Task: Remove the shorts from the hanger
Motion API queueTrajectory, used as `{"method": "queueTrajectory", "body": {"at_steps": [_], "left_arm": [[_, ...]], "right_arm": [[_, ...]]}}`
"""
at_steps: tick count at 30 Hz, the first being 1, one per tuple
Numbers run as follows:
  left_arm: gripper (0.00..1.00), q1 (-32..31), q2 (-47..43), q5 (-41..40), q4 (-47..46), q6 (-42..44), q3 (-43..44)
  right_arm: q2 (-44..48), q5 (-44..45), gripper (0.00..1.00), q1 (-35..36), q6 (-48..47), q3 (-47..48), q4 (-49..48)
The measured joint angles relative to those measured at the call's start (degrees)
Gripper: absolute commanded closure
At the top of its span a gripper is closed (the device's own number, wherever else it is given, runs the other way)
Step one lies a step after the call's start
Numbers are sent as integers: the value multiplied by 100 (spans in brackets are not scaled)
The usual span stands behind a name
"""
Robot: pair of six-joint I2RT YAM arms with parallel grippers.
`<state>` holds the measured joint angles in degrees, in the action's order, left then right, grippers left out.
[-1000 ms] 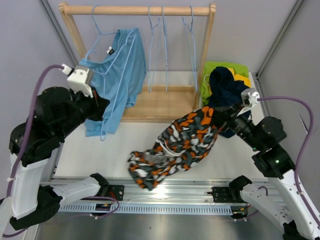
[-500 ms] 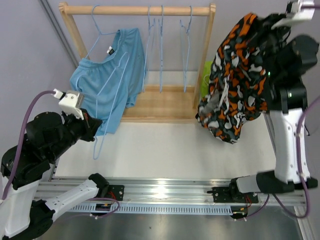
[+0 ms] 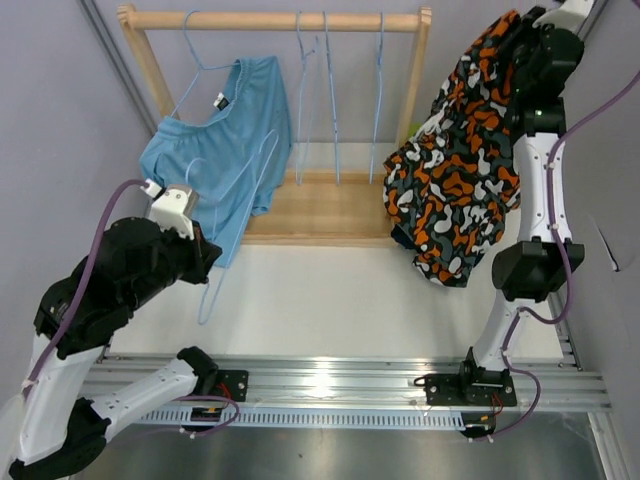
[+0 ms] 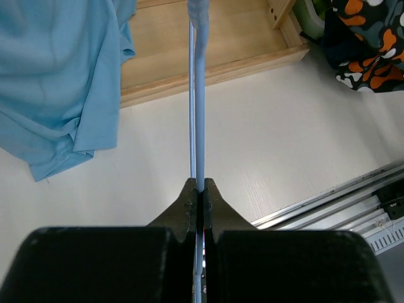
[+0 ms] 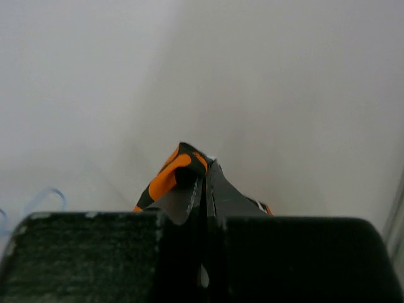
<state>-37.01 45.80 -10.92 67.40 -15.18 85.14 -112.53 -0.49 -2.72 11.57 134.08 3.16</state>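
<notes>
High at the back right, my right gripper [image 3: 518,40] [image 5: 203,173] is shut on the top edge of the orange-black-white camouflage shorts [image 3: 455,190] [image 5: 173,173], which hang free in the air, off any hanger. At the left, my left gripper [image 3: 205,262] [image 4: 199,186] is shut on a light blue wire hanger [image 3: 232,225] [image 4: 199,95] that carries no cloth. The light blue shorts [image 3: 215,165] [image 4: 57,76] still hang from a hanger on the rail, just behind the held hanger. The camouflage shorts [image 4: 369,44] also show at the left wrist view's top right.
A wooden rack [image 3: 280,20] with a plank base [image 3: 320,210] stands at the back, with bare wire hangers [image 3: 330,100] on its rail. A bit of green cloth [image 3: 410,132] peeks out right of the rack. A metal rail [image 3: 320,385] runs along the near edge.
My right arm has swung from over the table to high at the back right, lifting the camouflage shorts. My left gripper shifted slightly with its hanger.
</notes>
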Motion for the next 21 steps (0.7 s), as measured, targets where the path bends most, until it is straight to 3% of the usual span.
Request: {"method": "queueTrajectory", "body": {"at_steps": [3, 8, 9, 10, 11, 12, 13, 21], "left_arm": [[100, 2, 129, -9, -125, 2, -7], [100, 2, 584, -109, -334, 28, 138], [100, 9, 732, -116, -367, 46, 225], [100, 35, 896, -111, -411, 72, 330], [100, 68, 1082, -96, -455, 90, 457], [100, 125, 1283, -79, -498, 125, 612], [100, 192, 1475, -50, -522, 149, 807], [100, 909, 2793, 131, -645, 374, 2111]], "right_arm": [[162, 26, 100, -37, 186, -1292, -516], [887, -26, 100, -17, 678, -4555, -1366], [1001, -66, 96, 2, 793, -5075, -1379], [1095, -118, 81, 11, 892, -5504, -1368], [1202, -179, 60, 22, 1003, -5864, -1360], [1314, -225, 14, 39, 1117, -6146, -1331], [1473, -267, 1, 63, 1174, -6369, -1300], [4063, -297, 0, 442, 1139, -7615, -1049]]}}
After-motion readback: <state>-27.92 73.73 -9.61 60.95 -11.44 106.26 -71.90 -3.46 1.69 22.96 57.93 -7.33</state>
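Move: The right hand holds the camouflage shorts above the basket, whose middle lies about 45 cm below and 7 cm back; the rack's right post is roughly 15 cm back and 16 cm left. The left hand holds an empty hanger; the rack's bar is some 26 cm ahead, 8 cm right and 18 cm up, the blue shorts about 24 cm ahead, 5 cm left and 5 cm lower. Right hand sinks some 33 cm, releases the camouflage shorts, rises backward; left carries its hanger about 13 cm forward. ##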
